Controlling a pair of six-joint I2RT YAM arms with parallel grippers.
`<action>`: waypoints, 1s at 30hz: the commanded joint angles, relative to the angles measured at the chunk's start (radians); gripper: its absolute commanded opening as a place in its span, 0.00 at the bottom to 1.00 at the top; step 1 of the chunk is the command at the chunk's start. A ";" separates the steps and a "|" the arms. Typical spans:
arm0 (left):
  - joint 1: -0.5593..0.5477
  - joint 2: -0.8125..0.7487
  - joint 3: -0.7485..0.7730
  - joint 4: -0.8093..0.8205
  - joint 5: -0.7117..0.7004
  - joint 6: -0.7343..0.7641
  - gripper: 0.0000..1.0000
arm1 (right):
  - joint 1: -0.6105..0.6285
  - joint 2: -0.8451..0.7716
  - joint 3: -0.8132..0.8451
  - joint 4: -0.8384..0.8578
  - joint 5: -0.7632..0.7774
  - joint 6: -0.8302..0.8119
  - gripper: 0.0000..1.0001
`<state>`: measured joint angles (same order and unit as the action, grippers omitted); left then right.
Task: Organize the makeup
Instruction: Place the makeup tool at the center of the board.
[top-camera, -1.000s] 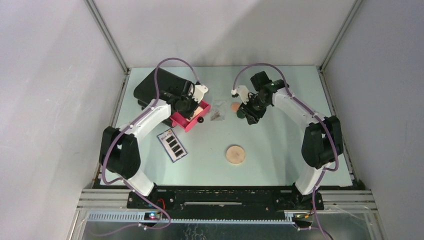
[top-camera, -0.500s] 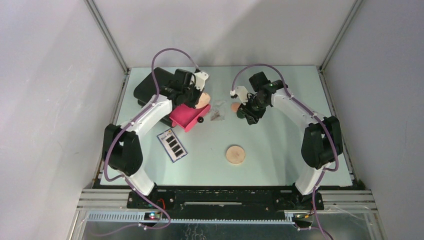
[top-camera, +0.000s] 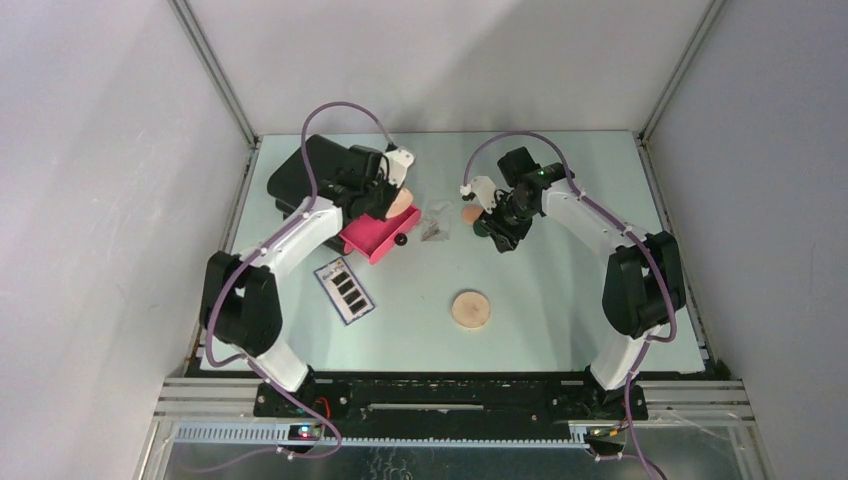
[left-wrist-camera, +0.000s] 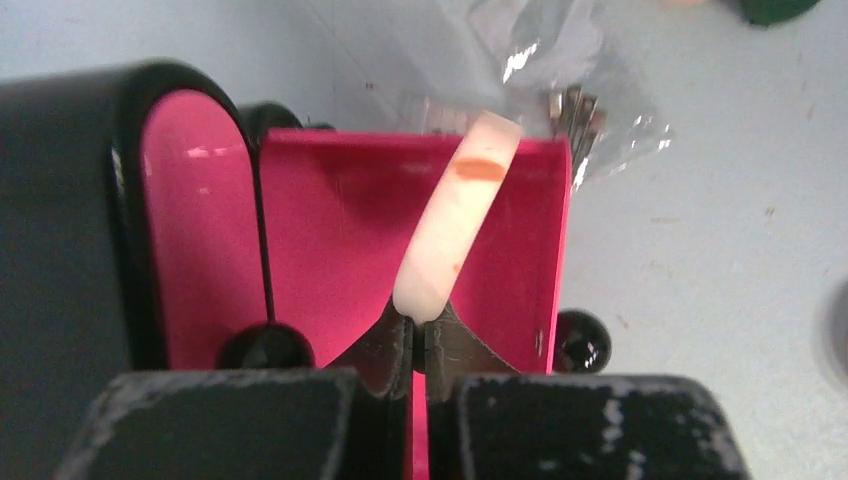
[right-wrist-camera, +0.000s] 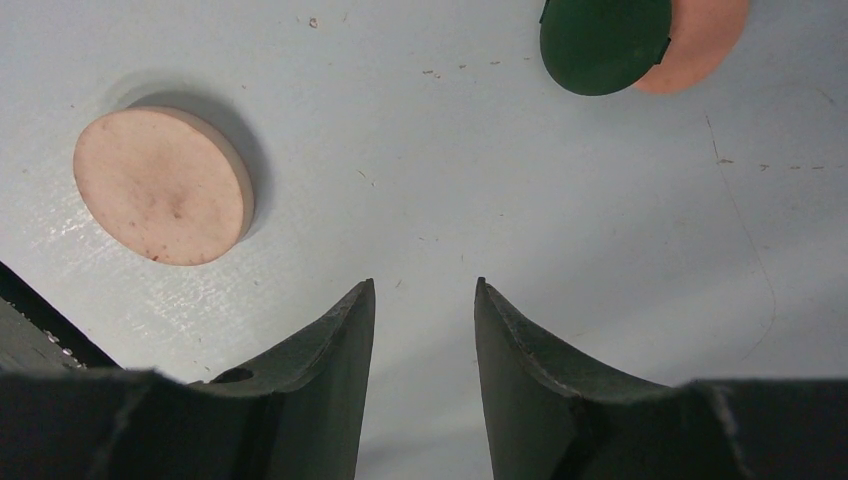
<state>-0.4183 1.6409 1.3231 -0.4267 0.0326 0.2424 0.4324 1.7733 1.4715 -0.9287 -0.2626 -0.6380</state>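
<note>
My left gripper (left-wrist-camera: 420, 325) is shut on the lower edge of a tan round disc (left-wrist-camera: 455, 220), holding it on edge over the open pink drawer (left-wrist-camera: 330, 250). From above, that disc (top-camera: 400, 204) hangs at the drawer's far corner. My right gripper (right-wrist-camera: 422, 300) is open over bare table. A dark-green round (right-wrist-camera: 605, 42) overlaps a peach round (right-wrist-camera: 705, 40) ahead of it to the right. A second tan disc (right-wrist-camera: 160, 185) lies ahead to the left. A clear packet (top-camera: 435, 222) lies between the arms, and a flat palette (top-camera: 345, 290) sits near the left arm.
The black box (top-camera: 320, 175) stands at the back left, with the pulled-out pink drawer (top-camera: 372, 240) reaching toward the packet. Two black knobs (left-wrist-camera: 580, 340) stick out of the drawer fronts. The second tan disc (top-camera: 470, 309) lies alone mid-table. Walls enclose three sides.
My left gripper has risen and drawn back a little with the tan disc, from low in the drawer to above its far corner. The right arm has barely shifted.
</note>
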 joint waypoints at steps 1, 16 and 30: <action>0.004 -0.120 -0.081 0.032 -0.030 0.057 0.00 | 0.002 -0.043 -0.004 0.021 0.004 -0.017 0.50; -0.076 -0.262 0.106 -0.290 0.273 0.164 0.02 | -0.066 -0.196 -0.068 0.149 -0.185 0.116 0.50; -0.316 0.047 0.039 -0.581 0.432 0.387 0.04 | -0.167 -0.306 -0.236 0.260 -0.272 0.174 0.51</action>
<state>-0.7185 1.6329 1.3926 -0.9333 0.4072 0.5568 0.2886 1.4830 1.2415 -0.7219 -0.5041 -0.4870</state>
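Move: The left hand still holds the makeup tool over the open drawer; the lying disc at the board's centre, which it is taken towards, is roughly 24 cm back, 20 cm right and 12 cm below. The drawer's middle lies about 6 cm back, 3 cm left, 7 cm below the left hand; the clear bag is some 12 cm right, 2 cm back. From the right hand, the lying disc is about 16 cm back, 9 cm left, 8 cm below. Left hand lifts the tool, swings 18 cm back-right, turning clockwise, down towards the lying disc; right rises. ##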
